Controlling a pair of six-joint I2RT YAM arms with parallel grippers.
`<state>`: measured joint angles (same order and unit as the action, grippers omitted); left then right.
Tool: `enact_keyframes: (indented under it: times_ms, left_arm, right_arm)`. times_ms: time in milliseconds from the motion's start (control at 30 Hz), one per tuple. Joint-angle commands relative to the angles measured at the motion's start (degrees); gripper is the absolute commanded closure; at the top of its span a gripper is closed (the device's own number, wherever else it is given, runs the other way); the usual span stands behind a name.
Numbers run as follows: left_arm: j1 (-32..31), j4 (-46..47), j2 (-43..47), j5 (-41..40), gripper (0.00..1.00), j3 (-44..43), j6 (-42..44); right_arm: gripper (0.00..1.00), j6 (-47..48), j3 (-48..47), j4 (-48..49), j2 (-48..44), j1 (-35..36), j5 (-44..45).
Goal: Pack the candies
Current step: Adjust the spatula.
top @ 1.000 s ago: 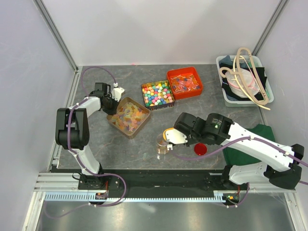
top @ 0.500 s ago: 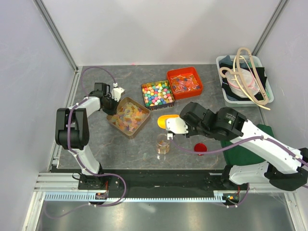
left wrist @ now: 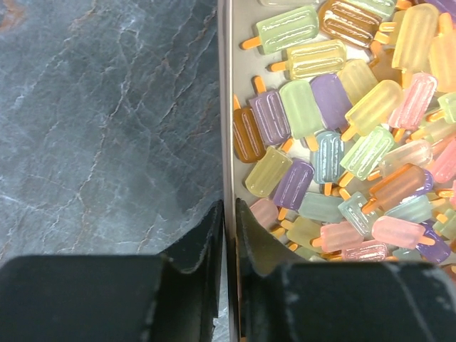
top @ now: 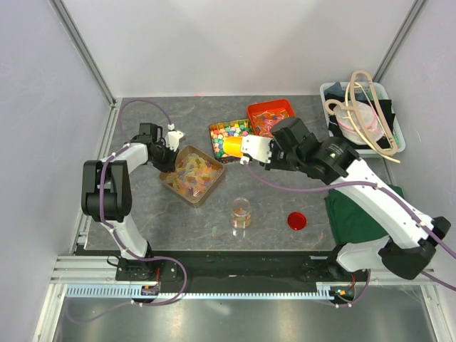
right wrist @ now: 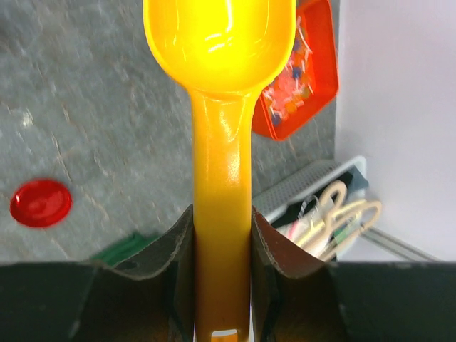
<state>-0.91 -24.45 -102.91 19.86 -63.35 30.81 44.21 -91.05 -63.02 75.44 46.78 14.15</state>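
The candies (top: 192, 172) (left wrist: 335, 142) are small translucent pastel ice-lolly shapes that fill a brown tray (top: 174, 191). My left gripper (top: 165, 152) (left wrist: 228, 206) is at the tray's left side, shut on its thin wall (left wrist: 226, 128), one finger inside and one outside. My right gripper (top: 247, 151) (right wrist: 221, 214) is shut on the handle of a yellow scoop (top: 231, 147) (right wrist: 217, 43). The scoop's bowl is empty and hangs just right of the candy tray's far corner. A glass jar (top: 242, 214) with a few pieces inside stands open near the front.
A red lid (top: 297, 221) (right wrist: 40, 202) lies right of the jar. A tray of bright multicoloured candies (top: 229, 132) sits partly under the scoop, with an orange tray (top: 271, 115) (right wrist: 303, 78) beside it. A white bin (top: 363, 121) stands far right and a green cloth (top: 356, 214) lies below it.
My right arm has carried the scoop from over the jar up and back, to beside the candy tray's far corner. The left arm stays at the tray wall.
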Motion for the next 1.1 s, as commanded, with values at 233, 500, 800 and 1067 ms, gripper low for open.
enact_keyframes:
  times_ms: [233, 500, 800, 1067]
  left_arm:
    - [0.2, -1.0, 2.8, 1.4, 0.49, -2.1, -1.9]
    - [4.3, -4.1, 5.9, 7.2, 0.01, -7.3, -4.4]
    - [7.6, -12.7, 6.5, 30.9, 0.01, -15.6, -6.1]
    - [7.6, -18.6, 0.3, 42.8, 0.00, -22.1, -6.6]
  right_arm:
    - [1.00, -7.5, 8.3, 25.6, 6.8, -1.7, -12.0]
    - [1.00, -12.3, 12.1, 36.6, 11.7, -3.0, -12.5]
    - [1.00, -14.1, 14.4, 42.5, 13.9, -3.1, -14.0]
    - [1.00, -13.6, 14.0, 45.8, 17.6, -1.7, -10.1]
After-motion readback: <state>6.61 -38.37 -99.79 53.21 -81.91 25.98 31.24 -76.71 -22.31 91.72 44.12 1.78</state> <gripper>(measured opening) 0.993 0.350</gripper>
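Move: The spatula is in the right hand's grip by its handle. Its bowl lies about 9 cm to that hand's left, 2 cm ahead and slightly above, and some 20 cm right, 9 cm back and 28 cm above the left hand. The left fingers straddle the left rim of the brown candy box, its middle 7 cm right and 2 cm back of them. From the right hand the brown box is about 21 cm left, 10 cm ahead and 30 cm below, the star-candy tin 8 cm left, 21 cm ahead and as low. The left hand opens its loosened fingers wide around the brown box's rim, then lifts clear about 15 cm, first a little forward and then swinging right towards the spatula's bowl, rolling some 30 degrees so its right side rises. Meanwhile the right hand keeps its grip on the handle and carries the spatula left about 12 cm, down about 10 and forward about 8, towards the open left gripper and over the brown box's right part, its left side rolling up some 20 degrees. ##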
